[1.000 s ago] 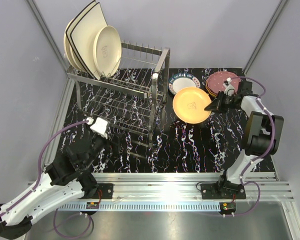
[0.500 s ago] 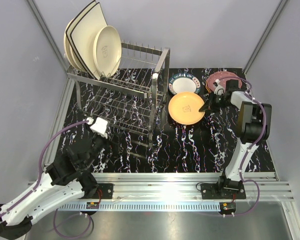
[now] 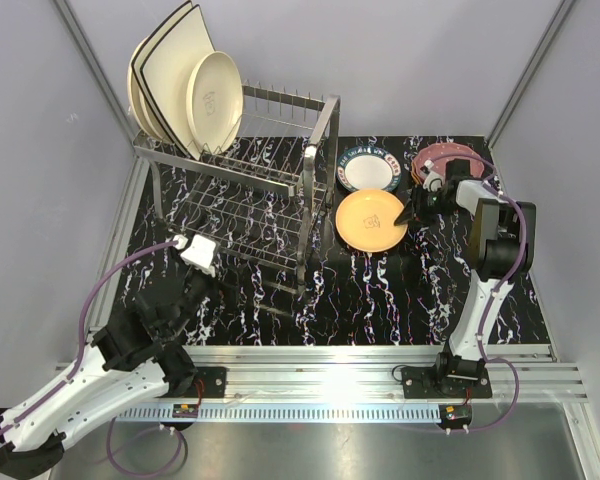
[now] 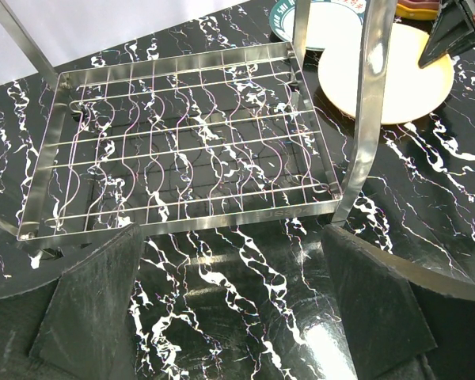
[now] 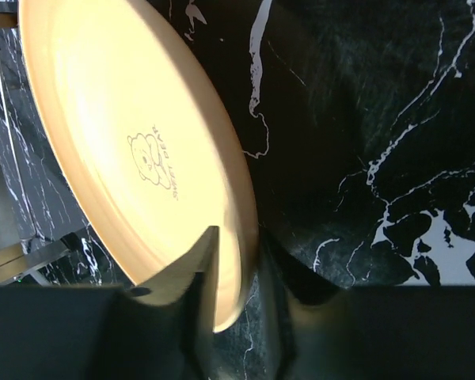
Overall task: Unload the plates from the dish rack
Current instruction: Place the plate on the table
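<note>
The silver wire dish rack (image 3: 270, 170) stands at the back left, with cream square dark-edged plates (image 3: 165, 75) and a cream round plate (image 3: 214, 100) upright on its upper tier. My right gripper (image 3: 412, 208) is opening at the rim of an orange plate (image 3: 370, 220), settling on the black mat; the plate also shows in the right wrist view (image 5: 134, 150). A white plate with a dark patterned rim (image 3: 368, 168) and a maroon plate stack (image 3: 442, 160) lie behind it. My left gripper (image 4: 229, 317) is open and empty in front of the rack's lower tier (image 4: 182, 150).
The black marbled mat (image 3: 380, 300) covers the table right of and in front of the rack. Grey walls close in at the back and both sides. A metal rail (image 3: 330, 365) runs along the near edge.
My right gripper has carried the orange plate slightly left, lowering it toward the mat beside the patterned-rim plate. The left arm has not moved.
</note>
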`<state>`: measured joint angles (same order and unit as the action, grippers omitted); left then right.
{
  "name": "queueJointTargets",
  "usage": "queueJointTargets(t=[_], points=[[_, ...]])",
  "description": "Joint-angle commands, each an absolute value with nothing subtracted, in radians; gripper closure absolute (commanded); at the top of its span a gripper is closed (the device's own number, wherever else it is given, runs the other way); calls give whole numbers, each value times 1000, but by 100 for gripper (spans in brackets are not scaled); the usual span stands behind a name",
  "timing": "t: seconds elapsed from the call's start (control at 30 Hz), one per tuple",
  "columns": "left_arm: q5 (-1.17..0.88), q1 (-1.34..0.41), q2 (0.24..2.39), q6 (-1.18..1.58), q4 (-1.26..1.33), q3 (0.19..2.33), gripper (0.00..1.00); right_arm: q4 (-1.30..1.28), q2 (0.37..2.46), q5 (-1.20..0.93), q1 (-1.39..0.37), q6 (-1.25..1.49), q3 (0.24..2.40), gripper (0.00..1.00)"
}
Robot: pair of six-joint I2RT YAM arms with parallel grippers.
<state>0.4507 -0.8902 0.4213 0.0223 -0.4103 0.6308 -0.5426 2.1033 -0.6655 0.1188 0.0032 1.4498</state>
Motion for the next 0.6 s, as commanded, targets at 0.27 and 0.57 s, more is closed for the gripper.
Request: queueJointTargets(t=[0.27, 0.57], points=[[479, -885, 402, 8, -373, 630, 2, -563, 1976, -615, 112, -87, 1445, 20], [488, -881, 345, -6, -344, 629, 1, -578, 1674, -523, 113, -181, 1330, 0]])
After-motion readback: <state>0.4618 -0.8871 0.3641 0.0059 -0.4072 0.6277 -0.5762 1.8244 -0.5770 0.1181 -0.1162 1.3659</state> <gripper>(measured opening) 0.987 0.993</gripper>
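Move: The cream-yellow plate already lies flat at its place on the table, its right rim still between the right fingers, its middle about 9 cm to that hand's left, level with it fore and aft and 1 cm lower. The green-rimmed plate is some 14 cm ahead and 9 cm left of the hand; the pink plate stack is about 15 cm ahead and 12 cm right. From the left hand, the cream-yellow plate lies roughly 23 cm ahead, 39 cm right and 23 cm down. The cream-yellow plate's right rim is let go: the right fingers spread from slightly open to fully wide while the hand holds its place. Then the hand lifts clear, straight up by about 7 cm, easing slightly back and right, and turns some 15 degrees so that the fingers swing to point more forward and less to the left. ##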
